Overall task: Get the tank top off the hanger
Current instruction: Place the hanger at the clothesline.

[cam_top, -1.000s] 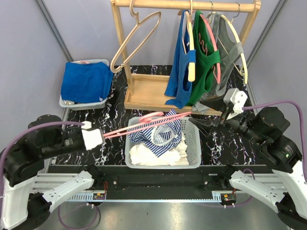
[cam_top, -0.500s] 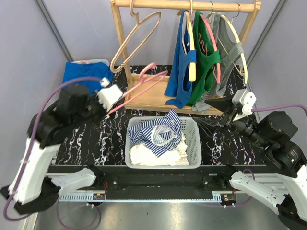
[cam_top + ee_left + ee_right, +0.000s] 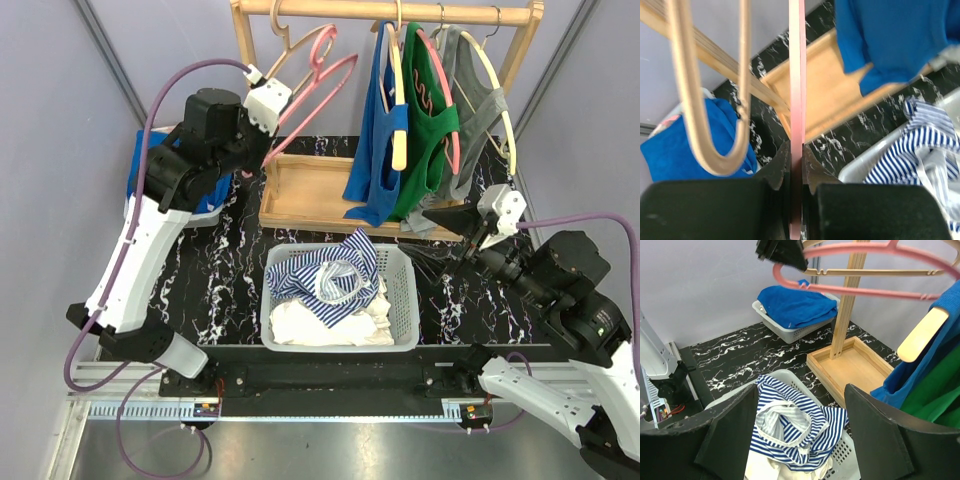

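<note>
The blue-and-white striped tank top (image 3: pixel 335 272) lies crumpled on white cloth in the grey basket (image 3: pixel 405 300), off any hanger; it also shows in both wrist views (image 3: pixel 805 437) (image 3: pixel 922 150). My left gripper (image 3: pixel 280 108) is raised high at the rack's left end. It is shut on the bare pink hanger (image 3: pixel 322 72), whose bar runs straight up between its jaws (image 3: pixel 796 75). The pink hanger's hook points up just below the rod. My right gripper (image 3: pixel 442 240) hovers open and empty by the basket's right rim, its fingers (image 3: pixel 735 430) framing the tank top.
The wooden rack (image 3: pixel 385 12) carries a bare wooden hanger (image 3: pixel 285 50) beside the pink one, and blue (image 3: pixel 378 150), green (image 3: pixel 430 130) and grey garments on hangers at the right. Its tray base (image 3: pixel 310 190) stands behind the basket. A bin of blue cloth (image 3: pixel 150 170) sits far left.
My left arm swung the pink hanger from low over the basket up and back to the rack's left end. The right gripper stayed nearly still and open.
</note>
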Controlling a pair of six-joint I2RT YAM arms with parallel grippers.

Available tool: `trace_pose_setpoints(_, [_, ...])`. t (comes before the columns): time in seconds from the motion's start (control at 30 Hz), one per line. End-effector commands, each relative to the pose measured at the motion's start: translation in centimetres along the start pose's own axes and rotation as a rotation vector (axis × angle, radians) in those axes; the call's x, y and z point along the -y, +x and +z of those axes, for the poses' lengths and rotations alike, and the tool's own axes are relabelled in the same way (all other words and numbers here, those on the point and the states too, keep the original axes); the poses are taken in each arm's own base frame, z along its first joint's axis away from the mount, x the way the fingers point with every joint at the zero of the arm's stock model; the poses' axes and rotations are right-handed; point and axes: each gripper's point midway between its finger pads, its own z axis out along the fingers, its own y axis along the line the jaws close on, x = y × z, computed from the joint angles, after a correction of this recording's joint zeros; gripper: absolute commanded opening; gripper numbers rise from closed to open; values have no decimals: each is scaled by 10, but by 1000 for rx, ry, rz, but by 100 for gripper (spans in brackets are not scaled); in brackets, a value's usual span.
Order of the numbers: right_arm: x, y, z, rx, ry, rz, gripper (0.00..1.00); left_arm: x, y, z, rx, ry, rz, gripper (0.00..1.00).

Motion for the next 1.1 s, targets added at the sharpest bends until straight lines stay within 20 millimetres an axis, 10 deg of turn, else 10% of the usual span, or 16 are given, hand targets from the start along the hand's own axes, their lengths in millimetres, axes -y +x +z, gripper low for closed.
trace_pose_setpoints(0.0, [6,-5,6,24,29,8,77,-28,-51,-1,164,-118,-77,0])
trace_pose_setpoints(0.9, [19,6,21,43,98,57,77,-44,-52,65,127,-92,-162,0])
trace_pose_setpoints(1.07, [69,-24,40,91,353,81,71,-39,-63,45,174,-62,-173,46])
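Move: From the left hand, which still grips the near end of the pink hanger, the empty spot on the clothesline rail lies about 26 cm ahead, 11 cm to the right and 10 cm up. The beige hanger hangs some 15 cm ahead of this hand, 2 cm to its right and 5 cm above it; the blue tank top is 18 cm ahead, 25 cm right, 3 cm lower. From the right hand the rail spot is about 43 cm ahead, 12 cm left and 9 cm above. Forward about 9 cm goes the left hand, rising some 2.5 cm on the way and then easing down a centimetre, turning slightly counter-clockwise, to bring the pink hanger's hook over the rail between the beige hanger and the blue tank top; there it stops and the fingers begin to open. The empty, open right hand sinks about 2.5 cm, then starts forward. ##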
